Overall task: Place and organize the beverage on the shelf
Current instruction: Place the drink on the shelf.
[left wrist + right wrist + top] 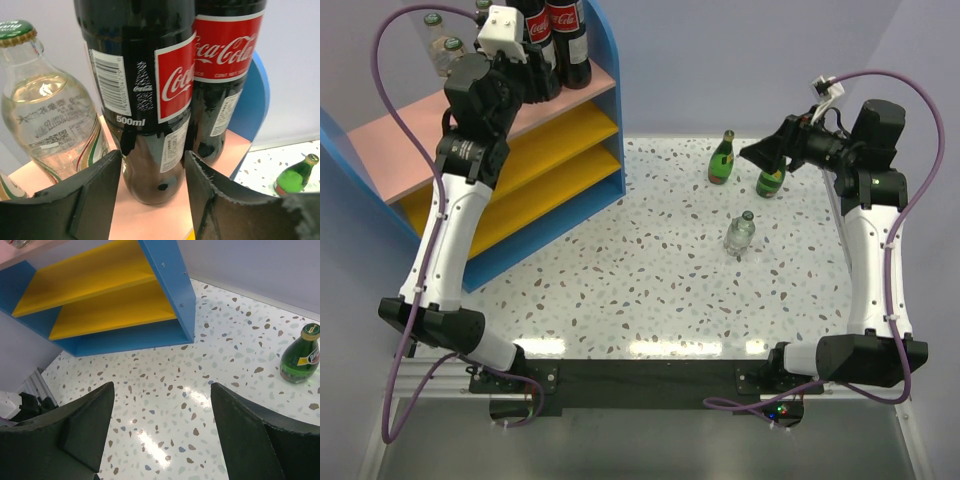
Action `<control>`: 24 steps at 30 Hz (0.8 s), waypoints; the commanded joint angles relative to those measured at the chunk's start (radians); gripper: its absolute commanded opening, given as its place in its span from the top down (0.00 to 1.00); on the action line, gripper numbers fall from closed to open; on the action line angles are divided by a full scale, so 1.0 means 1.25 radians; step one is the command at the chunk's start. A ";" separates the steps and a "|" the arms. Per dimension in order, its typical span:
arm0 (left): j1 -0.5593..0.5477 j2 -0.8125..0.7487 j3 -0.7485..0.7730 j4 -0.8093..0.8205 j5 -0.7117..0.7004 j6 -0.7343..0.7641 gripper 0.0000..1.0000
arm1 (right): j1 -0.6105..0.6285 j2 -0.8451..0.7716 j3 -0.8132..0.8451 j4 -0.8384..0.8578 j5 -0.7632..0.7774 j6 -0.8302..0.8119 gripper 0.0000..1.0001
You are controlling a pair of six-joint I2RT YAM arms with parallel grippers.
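On the shelf's pink top board (420, 150) two dark cola bottles (568, 35) stand beside clear green-capped bottles (445, 50). My left gripper (542, 82) is up there, open. In the left wrist view its fingertips (153, 155) flank the base of the near cola bottle (145, 90), which stands free on the pink board (160, 220). A second cola bottle (225, 75) is behind it and a clear bottle (50, 115) is to the left. My right gripper (765, 152) hovers open and empty above the table, between two green glass bottles (722, 160) (772, 180). One green bottle (300, 357) shows right of its fingers (162, 387).
A clear bottle (741, 232) stands alone on the speckled table, nearer than the green ones. The shelf's two yellow boards (100, 310) carry nothing in the parts that show. Its blue side panel (167, 285) faces the table. A green bottle (296, 175) shows far below the shelf edge.
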 commanded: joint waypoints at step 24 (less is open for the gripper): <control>0.005 -0.478 -0.357 -0.143 0.333 -0.036 0.00 | -0.003 0.049 0.068 -0.413 0.035 -0.458 0.16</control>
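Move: Between the left fingertips stands the left Coke bottle on the pink top shelf, its middle about 2 cm ahead and 4 cm above. The other Coke is some 5 cm ahead and 6 cm right; the nearest clear bottle, about 4 cm ahead and 7 cm left. For the right hand, the clear bottle on the table lies roughly 30 cm below, 4 cm forward and 2 cm left. Opening wide to let go of the left Coke, the left hand slips off it, rising some 7 cm as it draws back about 19 cm from the shelf, then sinks again almost to its first height and yaws some 20 degrees clockwise. Late on, the open right hand starts down about 5 cm towards the clear bottle on the table, rolling a little left side down. ##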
